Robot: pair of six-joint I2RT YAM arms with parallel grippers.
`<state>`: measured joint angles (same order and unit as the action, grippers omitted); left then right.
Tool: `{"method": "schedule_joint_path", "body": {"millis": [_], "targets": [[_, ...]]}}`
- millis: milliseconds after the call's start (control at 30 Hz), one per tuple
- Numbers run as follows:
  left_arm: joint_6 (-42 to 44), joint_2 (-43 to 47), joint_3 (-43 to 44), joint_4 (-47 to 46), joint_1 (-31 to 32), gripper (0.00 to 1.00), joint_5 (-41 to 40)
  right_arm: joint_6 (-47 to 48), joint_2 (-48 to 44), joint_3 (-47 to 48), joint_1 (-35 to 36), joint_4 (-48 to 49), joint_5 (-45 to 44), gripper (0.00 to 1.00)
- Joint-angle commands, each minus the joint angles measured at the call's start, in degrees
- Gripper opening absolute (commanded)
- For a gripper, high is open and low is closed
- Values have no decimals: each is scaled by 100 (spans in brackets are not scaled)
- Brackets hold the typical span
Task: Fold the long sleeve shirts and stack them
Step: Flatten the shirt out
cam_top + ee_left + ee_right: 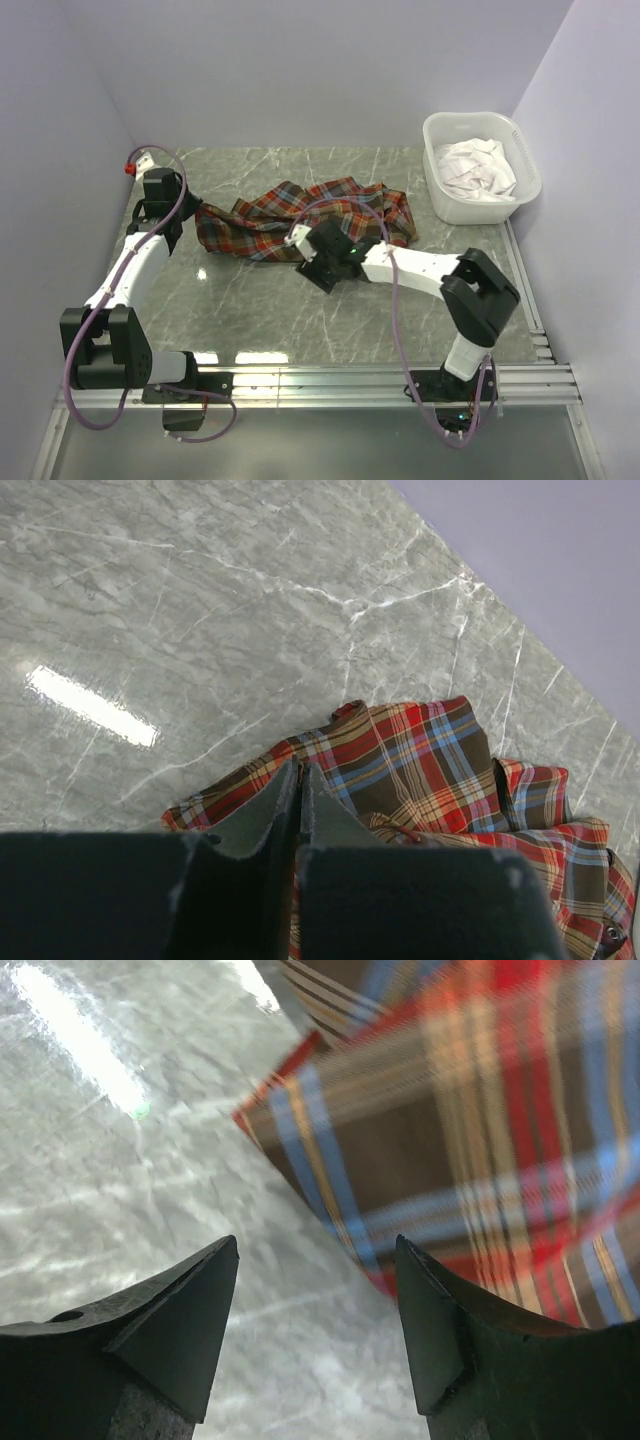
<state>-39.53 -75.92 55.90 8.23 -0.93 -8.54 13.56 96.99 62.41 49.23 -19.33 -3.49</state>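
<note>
One long sleeve shirt (300, 220), plaid in red, orange, teal and dark brown, lies crumpled across the middle of the marble table. My left gripper (193, 212) is at the shirt's left end. In the left wrist view its jaws (298, 770) are pressed together over the shirt's edge (420, 770), and a sliver of plaid shows in the slit between them. My right gripper (298, 238) hovers at the shirt's near edge. It (318, 1250) is open with bare table between its fingers, and the plaid cloth (480, 1140) lies just beyond its right fingertip.
A white tub (470, 116) holding white cloth (478, 168) stands at the back right corner. A small red-tipped piece (130, 167) sits at the back left. Metal rails (400, 380) run along the near edge, and walls close in on three sides.
</note>
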Motion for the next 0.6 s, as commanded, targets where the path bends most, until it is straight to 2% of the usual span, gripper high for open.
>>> {"method": "schedule_joint_path", "body": {"millis": [0,200,400,500,533,567], "targets": [[165,7,237,-41,14,7,-60,551,319,491,253,35,-582,71],[173,-2,255,-23,5,6,-61,718,794,457,376,368,-1144,67],[182,-28,272,12,5,6,-104,885,1102,447,412,685,-1523,49],[191,-37,281,21,14,6,-148,938,1155,508,412,624,-1550,25],[200,-37,281,30,14,6,-166,938,1138,544,412,554,-1593,8],[209,-37,281,30,14,6,-201,938,1094,596,412,466,-1629,1]]}}
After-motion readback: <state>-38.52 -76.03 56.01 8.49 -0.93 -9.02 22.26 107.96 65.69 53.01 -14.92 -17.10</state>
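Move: The near edge of the plaid shirt, close to a corner, lies about 3 cm ahead of the right hand, 1 cm to its left and some 4 cm below. The shirt's right end is roughly 18 cm to this hand's right and 14 cm farther out. From the left hand, which already holds the shirt's raised left end, that stretch of near edge is some 12 cm back, 21 cm to the right and about 17 cm lower. The shirt's near edge, beside its corner, is pinched by the right hand, which sinks about 4 cm and eases some 3 cm forward onto the cloth. Its wrist tilts roughly 15 degrees, so the fingers lean less to the left and more forward, and they close from wide open to nearly shut. The left hand stays put and keeps its hold on the raised left end. ##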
